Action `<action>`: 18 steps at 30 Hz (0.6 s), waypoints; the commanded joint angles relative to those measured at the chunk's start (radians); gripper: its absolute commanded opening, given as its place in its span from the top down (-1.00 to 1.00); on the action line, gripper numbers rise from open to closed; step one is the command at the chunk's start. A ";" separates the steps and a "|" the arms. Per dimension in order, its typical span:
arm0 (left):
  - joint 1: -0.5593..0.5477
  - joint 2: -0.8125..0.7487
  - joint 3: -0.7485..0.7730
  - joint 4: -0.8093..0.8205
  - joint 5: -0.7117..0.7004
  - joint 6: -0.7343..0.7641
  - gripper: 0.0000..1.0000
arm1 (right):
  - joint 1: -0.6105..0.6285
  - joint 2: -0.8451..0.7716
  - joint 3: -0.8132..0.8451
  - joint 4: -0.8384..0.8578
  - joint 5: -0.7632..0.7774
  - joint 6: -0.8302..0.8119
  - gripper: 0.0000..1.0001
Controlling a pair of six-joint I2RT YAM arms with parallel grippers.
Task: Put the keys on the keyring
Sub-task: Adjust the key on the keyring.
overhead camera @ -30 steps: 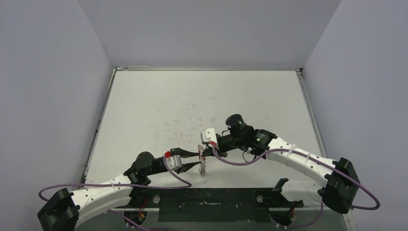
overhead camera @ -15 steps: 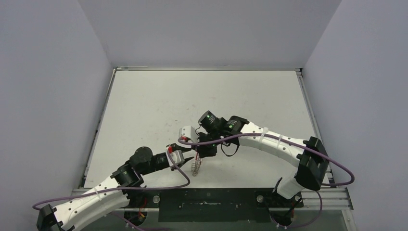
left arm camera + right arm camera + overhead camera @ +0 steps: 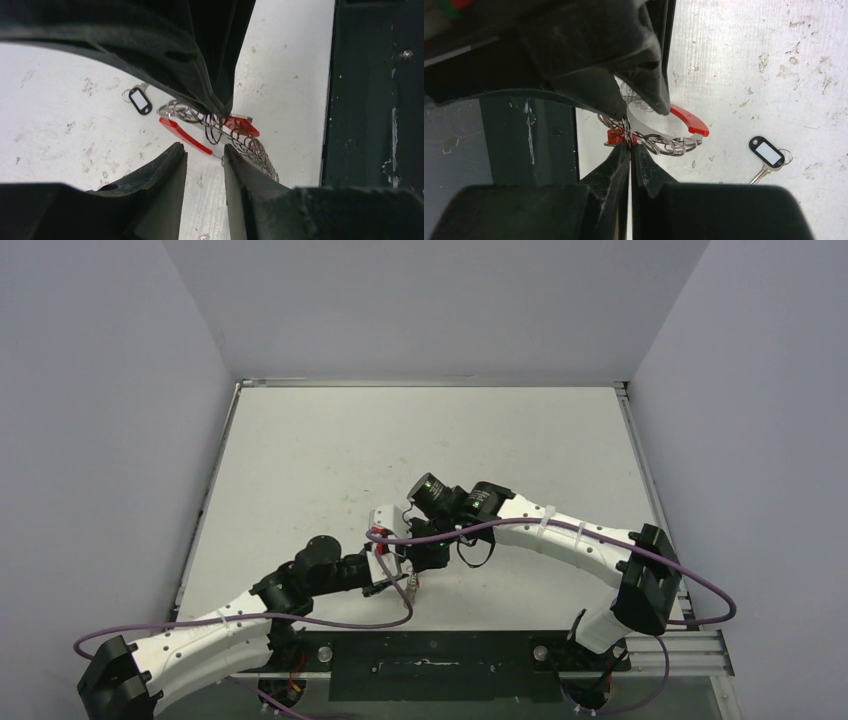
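The keyring [image 3: 689, 120], a thin metal ring with a red sleeve and several small silver rings strung on it, hangs low over the white table. My right gripper [image 3: 629, 147] is shut on its wire beside a red piece. The ring shows again in the left wrist view [image 3: 182, 135] and faintly from above [image 3: 409, 584]. My left gripper [image 3: 204, 150] is open, its tips just short of the red sleeve with nothing between them. One loose key [image 3: 768, 152], with a black oblong tag and a short silver shaft, lies on the table beyond the ring [image 3: 140, 101].
A black strip [image 3: 375, 100] runs along the near table edge, right next to the ring. Both arms meet over the near middle of the table [image 3: 300, 440]. The table surface is scuffed with small marks. Grey walls enclose the other three sides.
The right arm turned its gripper with the keyring, then held still. The left arm shifted its elbow forward, and its jaws now stand a little narrower.
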 commanded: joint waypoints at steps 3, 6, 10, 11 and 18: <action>-0.003 -0.006 0.013 0.169 0.064 -0.003 0.53 | 0.005 -0.010 0.031 0.018 0.013 -0.002 1.00; -0.003 -0.021 0.009 0.174 0.080 -0.001 0.56 | 0.006 -0.008 0.029 0.021 0.015 -0.002 1.00; -0.003 -0.022 0.002 0.180 0.072 0.001 0.62 | 0.005 -0.010 0.029 0.026 0.015 -0.001 1.00; -0.003 -0.016 0.005 0.178 0.068 0.003 0.70 | 0.006 -0.011 0.027 0.027 0.015 0.000 1.00; -0.003 0.060 0.046 0.134 0.076 0.026 0.76 | 0.005 -0.015 0.025 0.031 0.013 0.001 1.00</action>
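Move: The keyring's wire loop, hanging at the right hand's closed tips, lies about 2 cm to the left hand's right and 2 cm above it, straight ahead by 0. From the left hand, the keyring's red grip is some 4 cm ahead, 1 cm to the right and 5 cm below; the red key is about 3 cm back, 2 cm right, 1 cm below. The black tag lies 12 cm ahead, 5 cm right, 11 cm below. For the right hand, the loop is 1 cm left, 1 cm below and level fore-and-aft. The keyring's wire loop stays under the right hand's still-closed fingertips, which hold in place. The left hand comes up beneath those tips, rising about 3 cm while edging some 1.5 cm right towards the loop, then sinks back about 1 cm; its fingers tilt up slightly and narrow from a third open to nearly shut, one tip either side of the loop. ##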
